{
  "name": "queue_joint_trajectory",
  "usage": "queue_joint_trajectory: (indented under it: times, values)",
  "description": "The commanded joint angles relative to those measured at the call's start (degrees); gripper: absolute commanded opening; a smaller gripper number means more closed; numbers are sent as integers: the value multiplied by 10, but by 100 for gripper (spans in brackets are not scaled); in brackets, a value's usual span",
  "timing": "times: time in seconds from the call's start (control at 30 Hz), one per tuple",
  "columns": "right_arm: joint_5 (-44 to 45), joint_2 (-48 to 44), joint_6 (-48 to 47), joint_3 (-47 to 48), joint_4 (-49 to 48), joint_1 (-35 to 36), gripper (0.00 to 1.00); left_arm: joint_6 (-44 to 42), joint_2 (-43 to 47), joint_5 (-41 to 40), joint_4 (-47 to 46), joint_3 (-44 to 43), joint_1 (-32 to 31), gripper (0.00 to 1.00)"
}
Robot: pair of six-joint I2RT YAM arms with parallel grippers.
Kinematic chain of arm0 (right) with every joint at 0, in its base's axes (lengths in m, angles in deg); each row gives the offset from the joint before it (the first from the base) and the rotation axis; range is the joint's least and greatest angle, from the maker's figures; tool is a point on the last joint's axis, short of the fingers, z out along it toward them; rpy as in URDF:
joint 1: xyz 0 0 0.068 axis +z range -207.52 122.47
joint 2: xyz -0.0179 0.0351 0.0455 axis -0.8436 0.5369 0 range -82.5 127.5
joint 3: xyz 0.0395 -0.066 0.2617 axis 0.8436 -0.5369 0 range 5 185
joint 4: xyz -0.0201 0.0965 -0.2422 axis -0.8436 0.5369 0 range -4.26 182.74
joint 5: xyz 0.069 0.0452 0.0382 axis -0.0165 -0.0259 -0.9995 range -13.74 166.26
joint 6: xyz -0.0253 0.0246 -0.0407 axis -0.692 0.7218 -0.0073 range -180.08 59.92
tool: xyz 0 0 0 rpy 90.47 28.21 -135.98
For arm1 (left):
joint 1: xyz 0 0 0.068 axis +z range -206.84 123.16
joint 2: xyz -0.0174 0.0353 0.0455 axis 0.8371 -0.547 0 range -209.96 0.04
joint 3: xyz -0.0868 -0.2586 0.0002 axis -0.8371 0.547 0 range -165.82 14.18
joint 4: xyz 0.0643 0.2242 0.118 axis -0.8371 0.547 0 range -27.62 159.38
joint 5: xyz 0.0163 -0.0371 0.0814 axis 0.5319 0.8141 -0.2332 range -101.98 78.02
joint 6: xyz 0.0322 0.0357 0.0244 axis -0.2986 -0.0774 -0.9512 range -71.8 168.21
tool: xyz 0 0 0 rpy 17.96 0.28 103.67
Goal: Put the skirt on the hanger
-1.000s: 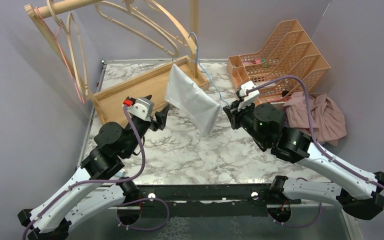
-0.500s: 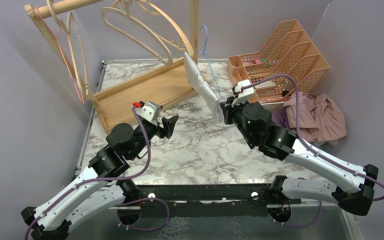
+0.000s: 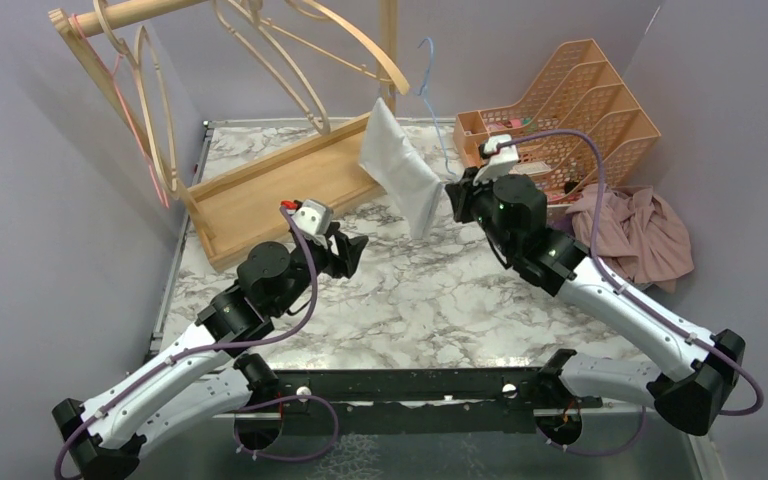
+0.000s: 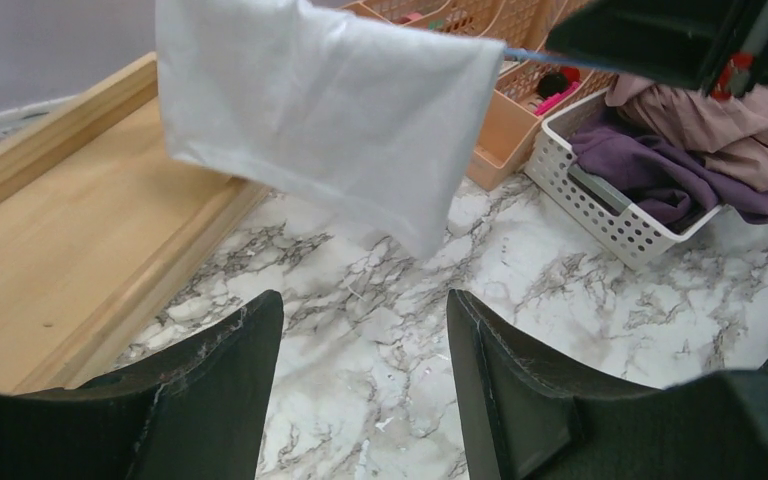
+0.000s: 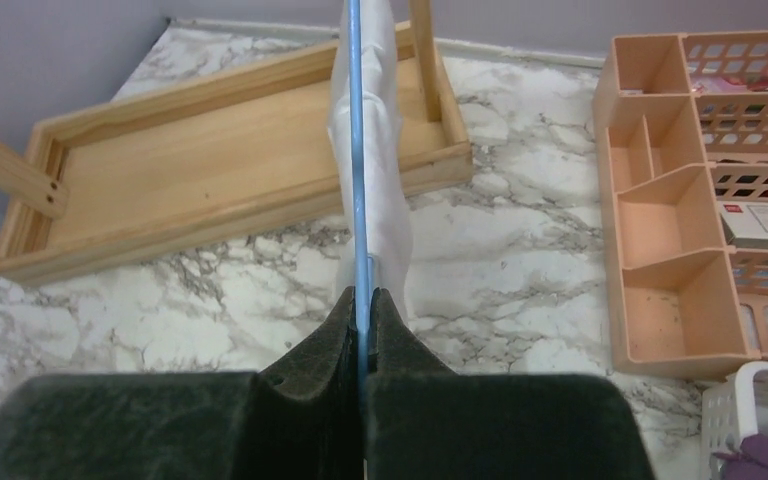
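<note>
A white skirt (image 3: pixel 398 178) hangs draped over a thin blue wire hanger (image 3: pixel 427 62), lifted above the table near the rack's upright post. My right gripper (image 3: pixel 453 202) is shut on the hanger's wire at the skirt's right end. In the right wrist view the blue hanger (image 5: pixel 355 130) runs straight out from the shut gripper (image 5: pixel 363 292), with the skirt (image 5: pixel 388 190) folded around it. My left gripper (image 3: pixel 352 255) stands open and holds nothing, high over the marble, below and left of the skirt (image 4: pixel 320 110). Its fingertips (image 4: pixel 260 312) are well apart from the cloth.
A wooden rack with curved wooden hangers (image 3: pixel 290 50) rises from a wooden tray base (image 3: pixel 260 190) at the back left. An orange desk organizer (image 3: pixel 560 100) stands at the back right. Pink clothing (image 3: pixel 635 235) and a white basket (image 4: pixel 625 215) of purple cloth lie at the right.
The right arm has carried the hanger and skirt towards the back, turning them. The left arm has reached further to the right, and its jaws have narrowed slightly.
</note>
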Motion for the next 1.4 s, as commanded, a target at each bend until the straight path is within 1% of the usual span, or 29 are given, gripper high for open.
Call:
queue_joint_trajectory:
  times: [0.0, 0.23, 0.33, 0.47, 0.8, 0.9, 1.1, 1.2, 1.37]
  values:
    - [-111, 18, 4, 57, -64, -49, 1, 34, -11, 17, -33, 8, -1, 63]
    - [-165, 27, -46, 66, -92, -56, 1, 48, -31, 33, -43, 11, -1, 63]
    - [-183, 43, -63, 102, -86, -56, 1, 44, -32, 39, -44, 15, -1, 63]
    - [-186, 79, -75, 161, -79, -57, 1, 27, -21, 59, -63, 29, -1, 61]
    - [-199, 157, -104, 270, -88, -75, 1, 31, 1, 50, -63, 38, -1, 61]
    - [-208, 162, -104, 267, -87, -79, 1, 30, 1, 46, -60, 36, -1, 61]
    - [-200, 148, -89, 217, -111, -81, 1, 22, 0, 39, -60, 36, -1, 61]
    - [-189, 162, -89, 237, -111, -83, 1, 17, -6, 41, -59, 33, -1, 61]
    - [-163, 197, -97, 298, -108, -85, 1, 10, -17, 44, -55, 26, -1, 62]
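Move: The right hand grips the blue hanger's corner, with the skirt on it; the free right-hand stretch of the rack's bar, where it is being taken, lies about 28 cm ahead, 18 cm left and 15 cm higher. The rack's right upright stands some 28 cm ahead and 10 cm left, and the nearest wooden hanger about 23 cm ahead, 18 cm left and 6 cm up. From the idle left hand, that bar stretch is roughly 36 cm ahead, 5 cm left and 15 cm up. The right hand keeps its shut grip on the blue hanger's corner and carries hanger and skirt up, forward and left towards the rack's bar, starting with a short push forward, then climbing about 11 cm and sinking back some 2 cm near the end while still easing forward. Over the way it gets about 7 cm forward and 5 cm left, the wrist tipping the fingers up and turning counter-clockwise by roughly 10 degrees each, which brings the hook round from the right side of the upright towards the wooden hangers. ##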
